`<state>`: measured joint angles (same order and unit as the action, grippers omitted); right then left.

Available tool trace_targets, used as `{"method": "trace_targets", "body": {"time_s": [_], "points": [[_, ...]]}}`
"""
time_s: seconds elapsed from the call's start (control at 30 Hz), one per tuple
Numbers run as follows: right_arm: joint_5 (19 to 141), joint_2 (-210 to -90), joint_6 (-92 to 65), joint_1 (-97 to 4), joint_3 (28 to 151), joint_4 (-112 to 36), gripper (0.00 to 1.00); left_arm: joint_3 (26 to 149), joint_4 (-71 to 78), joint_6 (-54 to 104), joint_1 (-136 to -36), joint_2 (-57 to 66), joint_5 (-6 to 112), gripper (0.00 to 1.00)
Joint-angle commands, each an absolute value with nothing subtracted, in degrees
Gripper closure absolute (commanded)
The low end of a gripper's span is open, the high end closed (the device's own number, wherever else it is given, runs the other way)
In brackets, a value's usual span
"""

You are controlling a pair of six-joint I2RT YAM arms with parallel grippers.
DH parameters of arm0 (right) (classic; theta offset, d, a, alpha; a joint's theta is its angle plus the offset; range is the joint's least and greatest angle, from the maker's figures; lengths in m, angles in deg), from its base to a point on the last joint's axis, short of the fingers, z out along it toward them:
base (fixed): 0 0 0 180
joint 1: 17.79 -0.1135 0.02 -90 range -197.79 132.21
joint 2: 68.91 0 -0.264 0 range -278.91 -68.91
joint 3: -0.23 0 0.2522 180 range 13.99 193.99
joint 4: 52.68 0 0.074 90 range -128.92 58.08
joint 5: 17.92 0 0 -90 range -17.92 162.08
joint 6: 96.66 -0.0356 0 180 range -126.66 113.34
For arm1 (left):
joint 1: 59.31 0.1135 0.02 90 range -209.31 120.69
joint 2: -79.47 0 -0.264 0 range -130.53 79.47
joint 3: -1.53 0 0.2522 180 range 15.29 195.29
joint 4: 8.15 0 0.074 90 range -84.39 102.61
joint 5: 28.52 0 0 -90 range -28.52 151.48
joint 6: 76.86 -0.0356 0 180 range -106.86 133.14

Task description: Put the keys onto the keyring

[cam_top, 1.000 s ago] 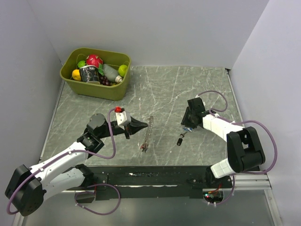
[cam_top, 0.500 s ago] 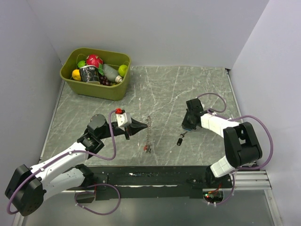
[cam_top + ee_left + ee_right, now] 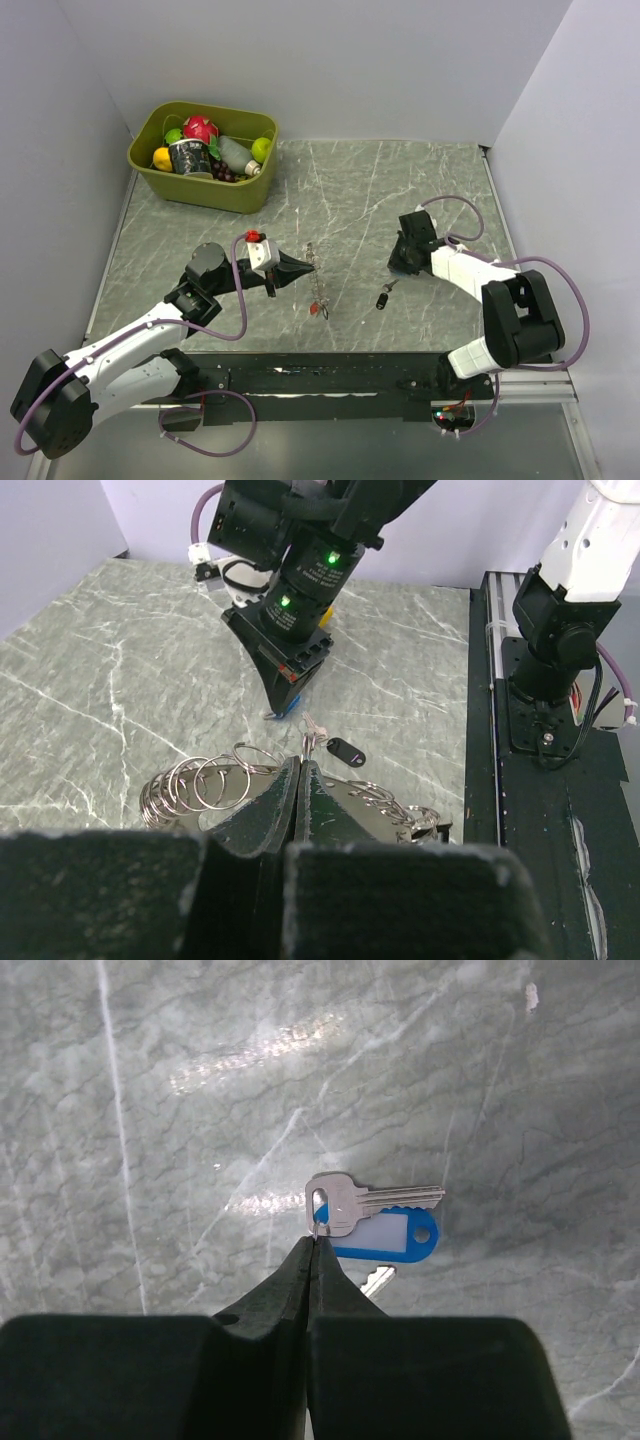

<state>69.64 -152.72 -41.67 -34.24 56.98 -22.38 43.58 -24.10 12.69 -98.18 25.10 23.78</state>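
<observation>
My left gripper (image 3: 308, 262) is shut on the keyring (image 3: 316, 284), a chain of linked metal rings that hangs down to a red tag (image 3: 320, 311). In the left wrist view the rings (image 3: 195, 780) loop out on both sides of the closed gripper (image 3: 300, 766). My right gripper (image 3: 398, 267) is shut on the small ring of a silver key (image 3: 350, 1203) with a blue tag (image 3: 390, 1236), held low over the table at the closed tips (image 3: 315, 1242). A black-headed key (image 3: 383, 297) lies on the table between the arms and also shows in the left wrist view (image 3: 345, 750).
A green bin (image 3: 200, 190) of fruit and bottles stands at the back left. A black rail (image 3: 320, 378) runs along the near edge. Grey walls close in the left, back and right sides. Part of another key (image 3: 376, 1280) shows under the blue tag.
The hanging keyring has swung: its top moved left toward my left gripper and its red-tagged end moved right. The right gripper shifted only slightly.
</observation>
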Motion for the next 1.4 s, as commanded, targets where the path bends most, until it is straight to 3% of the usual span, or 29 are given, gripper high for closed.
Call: {"method": "trace_targets", "body": {"time_s": [0.0, 0.33, 1.0, 1.37], "points": [[71.62, -149.68, -38.57, -34.49, 56.18, -24.85, 1.00, 43.86, -28.49, 11.73, -98.59, 25.77, 22.72, 0.99], [71.82, -144.43, -33.31, -39.41, 56.45, -25.55, 1.00, 44.29, -27.35, 11.30, -98.68, 25.94, 22.98, 0.99], [105.90, -114.02, -11.94, -39.59, 52.59, -36.88, 1.00, 43.68, -26.82, 10.85, -98.77, 28.05, 20.78, 0.99], [117.17, -111.89, -9.74, -39.59, 52.23, -38.74, 1.00, 44.56, -26.03, 10.86, -98.95, 27.88, 19.64, 0.99]]}}
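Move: The keyring's plate hangs upright in the left gripper. Its middle is about 12 cm back, 20 cm left and 16 cm above the right fingertips, and some 6 cm below and 1 cm back from the left ones. The red tag dangling from it is roughly 16 cm back, 20 cm left and 6 cm up from the right hand. On the table the loose black tag lies about 8 cm back and 3 cm left of that same hand. Keep the right fingers shut on the key with the blue tag and lift it off the table, some 23 cm up, swinging about 10 cm left and then 9 cm back towards the keyring. On the way, tip the fingers up from pointing down and turn the hand some 60 degrees counter-clockwise so they face left. Hold the keyring nearly still with the left gripper. ##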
